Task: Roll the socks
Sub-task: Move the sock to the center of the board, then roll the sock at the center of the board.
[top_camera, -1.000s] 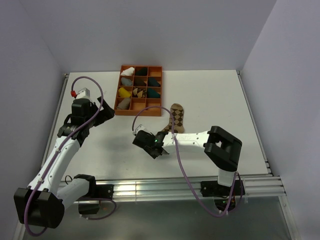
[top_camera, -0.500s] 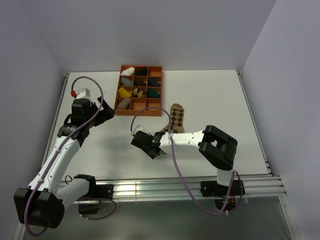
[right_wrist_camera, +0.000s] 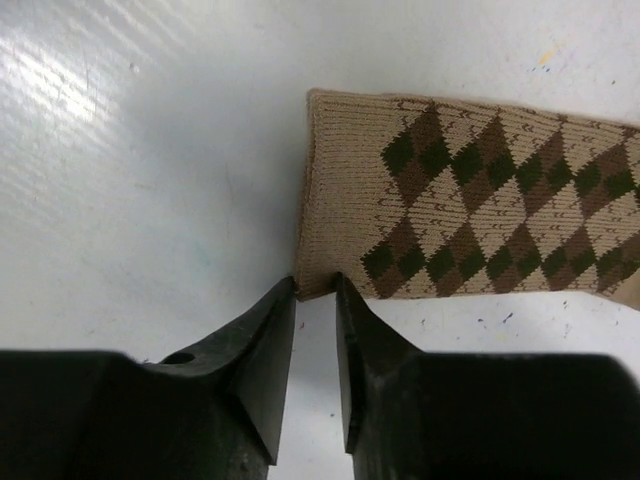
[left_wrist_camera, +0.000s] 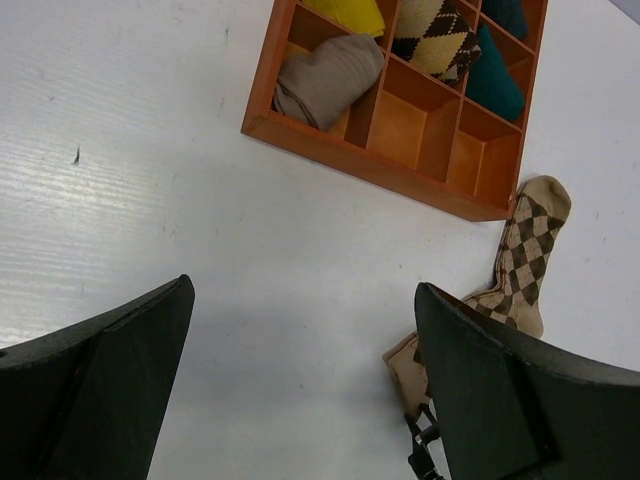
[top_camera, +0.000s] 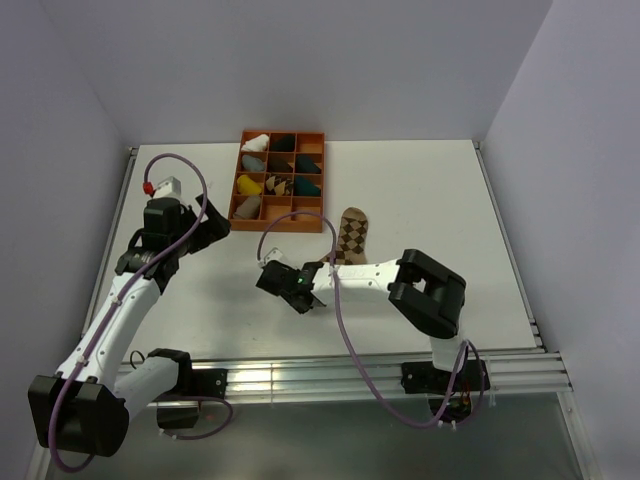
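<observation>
A tan and dark-brown argyle sock (top_camera: 352, 235) lies flat on the white table, toe toward the tray. My right gripper (top_camera: 316, 274) sits low at its cuff end. In the right wrist view the jaws (right_wrist_camera: 316, 282) stand narrowly apart, tips straddling the near corner of the sock's (right_wrist_camera: 470, 210) plain tan cuff, with bare table showing between the fingers. My left gripper (top_camera: 215, 225) hovers wide open left of the tray, holding nothing. Its view (left_wrist_camera: 305, 290) shows the sock (left_wrist_camera: 525, 250) to the right, partly behind the right finger.
An orange divided tray (top_camera: 280, 222) stands at the back centre, holding several rolled sock bundles: white, black, teal, yellow, grey and an argyle one (left_wrist_camera: 435, 35). Two of its front cells (left_wrist_camera: 400, 130) hold nothing. The right arm's purple cable (top_camera: 340, 310) loops over the table.
My right gripper has slid a little left along the table and its jaws have narrowed around the cuff corner. The left arm and the sock have stayed put.
</observation>
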You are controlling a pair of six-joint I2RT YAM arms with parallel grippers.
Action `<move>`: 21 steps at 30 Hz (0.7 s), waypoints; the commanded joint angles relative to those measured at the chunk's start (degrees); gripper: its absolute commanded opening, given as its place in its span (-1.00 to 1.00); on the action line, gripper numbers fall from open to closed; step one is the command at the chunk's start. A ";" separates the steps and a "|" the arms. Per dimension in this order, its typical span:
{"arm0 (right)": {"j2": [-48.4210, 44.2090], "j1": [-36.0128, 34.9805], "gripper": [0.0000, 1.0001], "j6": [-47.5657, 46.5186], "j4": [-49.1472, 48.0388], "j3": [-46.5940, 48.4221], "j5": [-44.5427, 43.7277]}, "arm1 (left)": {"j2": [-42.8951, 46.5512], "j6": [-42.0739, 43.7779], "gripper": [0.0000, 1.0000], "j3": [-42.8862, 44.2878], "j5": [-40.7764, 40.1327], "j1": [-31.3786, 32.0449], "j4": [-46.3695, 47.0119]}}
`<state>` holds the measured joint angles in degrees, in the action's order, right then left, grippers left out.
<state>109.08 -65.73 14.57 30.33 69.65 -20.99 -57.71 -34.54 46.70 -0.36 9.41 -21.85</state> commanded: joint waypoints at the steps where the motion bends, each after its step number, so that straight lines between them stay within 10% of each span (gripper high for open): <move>1: 5.70 0.43 -0.43 2.74 3.42 -1.18 0.87 | 0.23 0.27 0.95 -0.55 1.50 -0.27 1.89; 9: 5.19 0.69 -0.97 3.01 0.80 -2.49 2.79 | -0.03 -0.08 0.95 -0.82 2.64 -0.27 2.42; 21: -8.44 11.41 -1.00 4.94 -17.55 -13.91 29.92 | 0.15 -5.96 0.88 -5.20 11.43 1.22 6.55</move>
<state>101.67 -56.84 17.10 18.09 59.79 -4.08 -57.91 -37.32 42.92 7.07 9.72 -19.14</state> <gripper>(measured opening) 0.020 0.945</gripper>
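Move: Astride the near corner of the sock's cuff, the right fingertips have it practically at the hand point, about 1 cm lower at most. From this hand, the heel lies some 11 cm ahead and 14 to the right, the toe about 24 ahead and 12 right, and the middle of the compartment box roughly 34 ahead and 7 left. For the left hand, the cuff corner is about 21 cm right, 11 back and 18 below. Closing from about a third open to fully shut, the right fingers pinch the near corner of the sock's cuff almost on the spot, easing forward barely half a centimetre. The wrist then leans over to the right by some 20 degrees, fingertips swinging left and rising slightly. Late on, the open left hand starts right and down towards the cuff, about 3 cm. ##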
